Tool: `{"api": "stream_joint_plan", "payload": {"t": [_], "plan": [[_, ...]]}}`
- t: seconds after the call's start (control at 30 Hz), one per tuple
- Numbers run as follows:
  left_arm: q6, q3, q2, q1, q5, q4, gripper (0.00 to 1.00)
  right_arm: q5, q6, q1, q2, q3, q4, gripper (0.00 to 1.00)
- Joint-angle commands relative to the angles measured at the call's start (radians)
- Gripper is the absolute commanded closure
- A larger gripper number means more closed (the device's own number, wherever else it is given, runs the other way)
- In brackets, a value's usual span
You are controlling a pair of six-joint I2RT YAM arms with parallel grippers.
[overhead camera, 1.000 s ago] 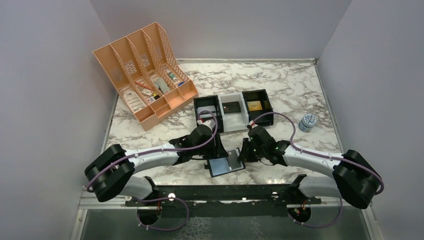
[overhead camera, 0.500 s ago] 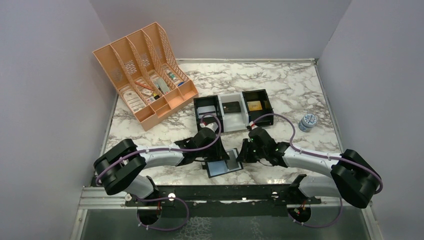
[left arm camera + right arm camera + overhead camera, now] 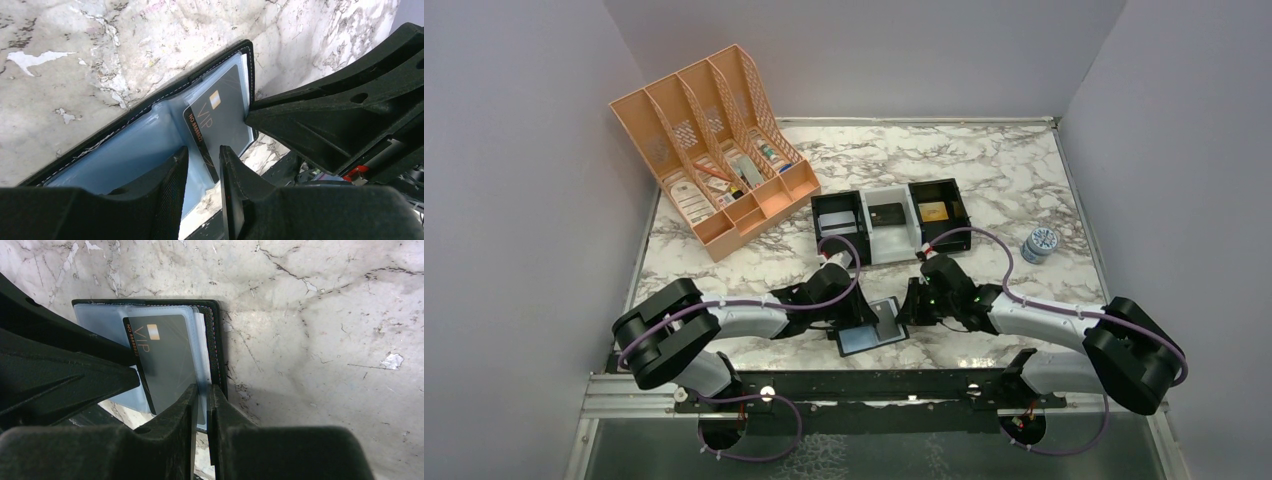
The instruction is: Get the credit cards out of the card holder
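Observation:
The card holder (image 3: 871, 332) lies open near the table's front edge, with its blue-grey lining (image 3: 145, 135) facing up. A dark grey credit card (image 3: 225, 120) marked VIP sticks partway out of a slot on the right flap (image 3: 167, 355). My left gripper (image 3: 202, 152) is low over the card holder (image 3: 859, 318). Its jaws are narrowly open, and the card's lower edge lies in the gap between them. My right gripper (image 3: 202, 389) is shut on the edge of the card holder's right flap (image 3: 216, 340), at the right side of the card holder (image 3: 907, 308).
A black-and-white three-compartment tray (image 3: 892, 240) with cards in it stands just behind the arms. An orange file organiser (image 3: 709, 150) is at the back left and a small jar (image 3: 1040, 243) at the right. The table's front edge runs just below the card holder.
My left gripper has dropped lower and slid towards the front over the card holder while its jaws narrowed. The right jaws closed a little more. The card holder shifted slightly left.

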Motion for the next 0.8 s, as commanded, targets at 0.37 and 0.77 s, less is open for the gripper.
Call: {"api": "stream_joint_plan", "payload": {"t": [0.37,0.77], "plan": [[-0.013,-0.007,0.068,-0.012,-0.039,0.083,0.91,-0.019,0.0,0.0,0.016,-0.012,-0.046,0.88],[0.022,-0.005,0.031,-0.012,-0.042,0.041,0.99,0.01,-0.069,-0.001,-0.037,0.073,-0.104,0.85]]}}
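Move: The VIP card lies in the right half of the open card holder, its middle some 3 cm right of the left hand, 2 cm ahead and 2 cm lower. The holder's clear left sleeve is about 3 cm left and 1 cm back, and the black-and-white tray about 21 cm ahead and 3 cm right. From the right hand, at the holder's right edge, the card's middle is roughly 3 cm left, 2 cm ahead and 1 cm lower. The left hand edges about 1 cm to the right and slightly forward while easing down about half a centimetre, then shuts its part-open fingers almost fully on the card's striped left edge, near the side closer to the robot, to pinch it at the sleeve mouth. The right hand stays practically in place, its nearly shut fingertips still on the holder's right edge, rising only a hair at the end. ##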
